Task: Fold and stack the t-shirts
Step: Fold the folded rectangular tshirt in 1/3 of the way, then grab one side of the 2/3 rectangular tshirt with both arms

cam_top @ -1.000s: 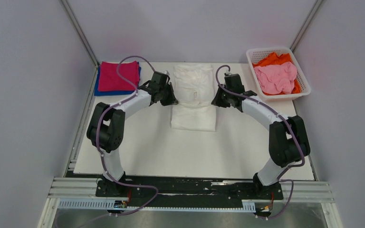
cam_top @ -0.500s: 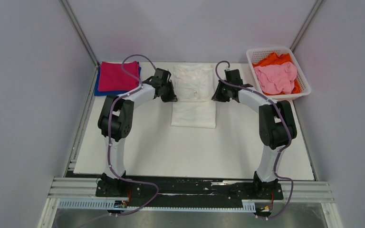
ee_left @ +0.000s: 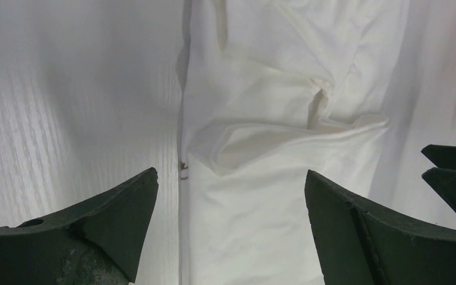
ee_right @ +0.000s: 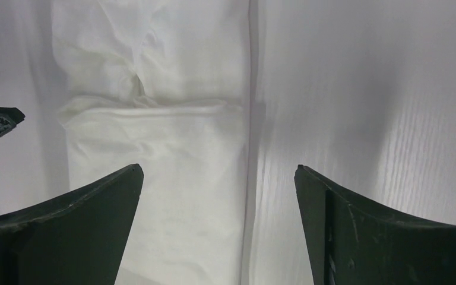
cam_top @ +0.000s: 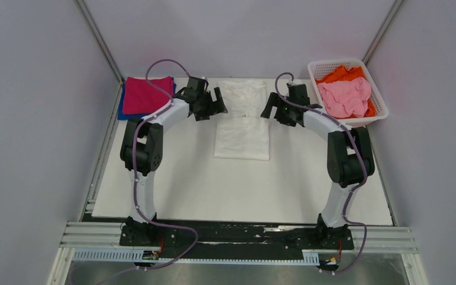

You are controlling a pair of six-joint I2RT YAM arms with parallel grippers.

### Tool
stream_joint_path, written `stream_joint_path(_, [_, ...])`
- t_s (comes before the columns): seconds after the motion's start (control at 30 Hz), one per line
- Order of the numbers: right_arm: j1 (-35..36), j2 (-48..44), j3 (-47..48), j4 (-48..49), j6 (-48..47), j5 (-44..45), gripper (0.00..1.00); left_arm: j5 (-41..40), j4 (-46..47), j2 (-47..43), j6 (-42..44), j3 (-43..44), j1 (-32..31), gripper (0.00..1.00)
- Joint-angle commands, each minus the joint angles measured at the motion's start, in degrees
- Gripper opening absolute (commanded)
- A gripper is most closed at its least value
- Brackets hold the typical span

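Note:
The white t-shirt [cam_top: 242, 127] lies as a long folded strip in the middle of the table, plain white side up, with a fold ridge across its middle. My left gripper [cam_top: 217, 102] is open and empty at its left far edge. My right gripper [cam_top: 269, 108] is open and empty at its right far edge. In the left wrist view the shirt [ee_left: 273, 202] lies under the open left gripper [ee_left: 231, 173]. In the right wrist view the shirt's [ee_right: 172, 166] right edge lies under the open right gripper [ee_right: 218, 167]. A folded magenta shirt [cam_top: 148, 94] lies on a blue one [cam_top: 120, 110] at the far left.
A white lattice basket [cam_top: 349, 62] at the far right corner holds a crumpled pink shirt [cam_top: 345, 98] on an orange one [cam_top: 339, 74]. Grey walls close in the table on three sides. The white tabletop [cam_top: 237, 190] stretches toward the arm bases.
Both grippers have moved toward the far edge beside the white shirt, and their jaws now stand wide. The shirt's far half, bunched up a second ago, now lies flat.

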Motion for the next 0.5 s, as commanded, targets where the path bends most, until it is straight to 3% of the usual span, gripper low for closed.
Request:
stream_joint_path(0.0, [0.22, -9.05, -8.07, 1.54, 0.51, -0.21, 1.0, 2.19, 0.65, -8.99, 1.23, -6.69, -0.01, 1.0])
stream_joint_path(0.2, [1.15, -18.44, -20.38, 2.12, 3.77, -3.04, 1.0, 1.35, 0.84, -19.0, 0.44, -22.98, -3.07, 1.0])
stream_joint_path(0.47, [2.29, -22.07, -30.86, 4.15, 9.03, -8.09, 0.95, -0.23, 4.03, -23.71, -2.91, -34.4, -5.24, 0.95])
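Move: The folded white t-shirt's near-left corner lies about 16 cm back from the left hand, 1 cm to its left and 4 cm below. Its near-right corner is about 17 cm back from the right hand, 1 cm left and 3 cm below. The folded-over edge runs between the hands, its middle about 11 cm right of the left hand and 1 cm back. The red t-shirt stack is about 29 cm left of the left hand and 7 cm ahead. Towards the white t-shirt's two near corners, both hands sweep back together along its sides, the left about 15 cm and the right some 14 cm, staying nearly level at first and then sinking 2 to 3 cm. The fingers stay wide open and tip slightly further down, under 10 degrees; no new touch on the cloth shows. ##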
